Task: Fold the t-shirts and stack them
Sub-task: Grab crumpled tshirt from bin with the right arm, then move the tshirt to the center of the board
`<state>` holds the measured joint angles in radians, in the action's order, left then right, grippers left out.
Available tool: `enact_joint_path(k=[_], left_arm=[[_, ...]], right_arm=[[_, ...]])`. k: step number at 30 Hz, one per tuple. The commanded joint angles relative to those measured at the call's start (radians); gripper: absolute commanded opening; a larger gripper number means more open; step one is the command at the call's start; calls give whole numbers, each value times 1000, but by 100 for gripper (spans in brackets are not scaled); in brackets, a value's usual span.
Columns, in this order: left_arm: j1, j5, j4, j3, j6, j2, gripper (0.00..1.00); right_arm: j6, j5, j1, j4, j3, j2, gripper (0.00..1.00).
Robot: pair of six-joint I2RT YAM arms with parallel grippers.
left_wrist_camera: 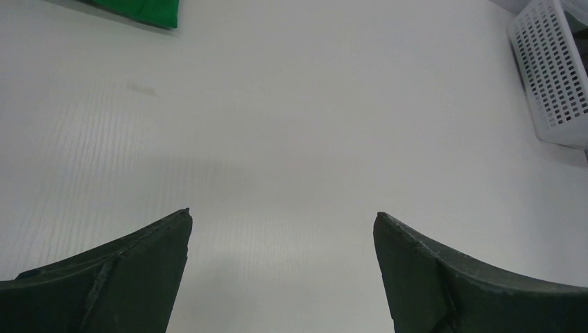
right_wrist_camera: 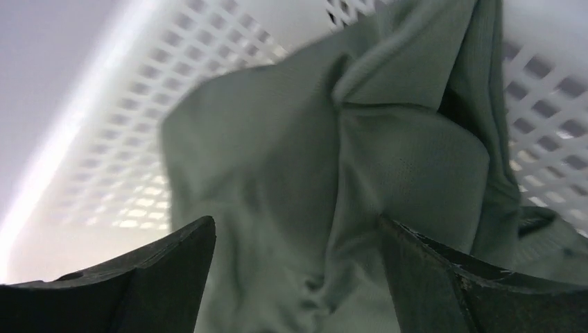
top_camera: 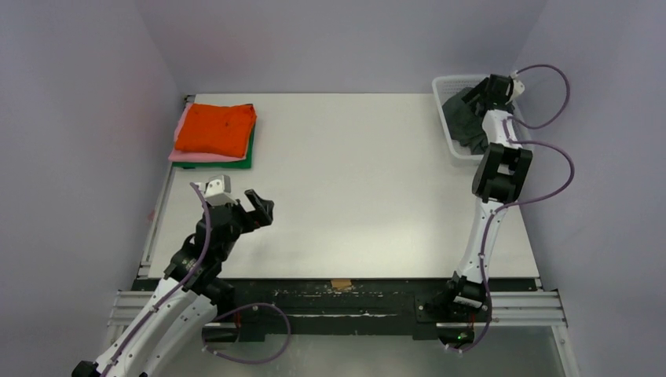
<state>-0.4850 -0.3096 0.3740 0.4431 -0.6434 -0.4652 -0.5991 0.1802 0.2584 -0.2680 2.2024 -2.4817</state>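
A dark grey t-shirt [top_camera: 462, 122] lies crumpled in the white mesh basket [top_camera: 449, 81] at the table's far right. My right gripper [top_camera: 481, 97] reaches down into the basket. In the right wrist view its jaws [right_wrist_camera: 297, 225] stand wide apart over the grey t-shirt [right_wrist_camera: 312, 139], with a ridge of cloth bunched between the fingertips. A folded stack sits at the far left: an orange t-shirt [top_camera: 214, 128] on top, a pink one [top_camera: 184, 154] under it, a green one [top_camera: 246, 159] at the bottom. My left gripper [top_camera: 236, 196] hovers open over bare table, nothing in it.
The white table [top_camera: 353, 188] spreads between the two arms. In the left wrist view the green shirt's corner [left_wrist_camera: 142, 10] shows top left and the basket [left_wrist_camera: 555, 69] top right. Grey walls close in the sides and back.
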Motion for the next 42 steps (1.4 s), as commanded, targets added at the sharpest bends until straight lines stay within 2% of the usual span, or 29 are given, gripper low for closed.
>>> enact_joint_path(k=[1,4,7,11,14,17,20,22,25,27,28,34,36,42], left_arm=[[-1,-36,-97,-14,18,-4,100],[-1,-46,-114,-24,13,-7,100],[-1,-48,-115,-23,10,-15,100],[0,-63,-81,-12,8,-15,100],[-1,-73,-58,-12,5,1,100],[-1,-72,-52,-22,-5,25,100],[0,-61,-52,-37,-16,49,100],[0,-50,-46,-42,-24,67,100],[0,-35,-37,-49,-39,91,100],[0,-16,-22,-44,-46,103,100],[-1,-7,-10,-41,-50,108,100],[0,49,37,-29,-65,139,100],[-1,60,53,-22,-69,142,100],[0,83,143,26,-98,172,100]], right_arm=[[-151,-55,8,117,68,-72,83],[-256,-77,10,174,47,-111,78],[-293,-93,10,236,53,-147,68],[-317,-158,10,335,34,-140,28],[-278,-138,11,343,18,-79,0],[-227,-151,7,406,-70,32,0],[-184,-188,-6,503,-226,171,0],[-222,-219,-15,550,-329,254,0],[-286,-353,-33,771,-551,367,0],[-266,-331,-75,894,-696,458,0],[-243,-318,-100,897,-725,495,0],[-61,-349,-244,769,-648,673,0],[18,-374,-334,679,-593,727,0],[122,-595,-522,367,-396,797,0]])
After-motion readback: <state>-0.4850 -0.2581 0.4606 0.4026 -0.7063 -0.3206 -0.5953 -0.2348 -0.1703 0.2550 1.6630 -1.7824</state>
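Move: The crumpled t-shirt lies in the bin with its middle about 5 cm below the open right hand, level with it fore and aft, and some 3 cm to its left. The bin's far rim stands roughly 8 cm straight ahead, and its left rim some 16 cm to the left, level fore and aft; both are near the hand's height. From the left hand, the t-shirt is about 42 cm ahead, 63 cm to the right and 10 cm lower. The right hand first eases about 4 cm forward and just as far down into the bin, where its fingers go from nearly wide open to shut and pinch a fold of the t-shirt. Keeping that grip, it turns back and hauls the cloth up and left over the bin's left rim, gathering speed, until it is roughly 33 cm higher, 33 cm farther left and 15 cm nearer the base than at the pinch, while the fingers tip upward some 40 degrees and swing counter-clockwise to point forward-left. ##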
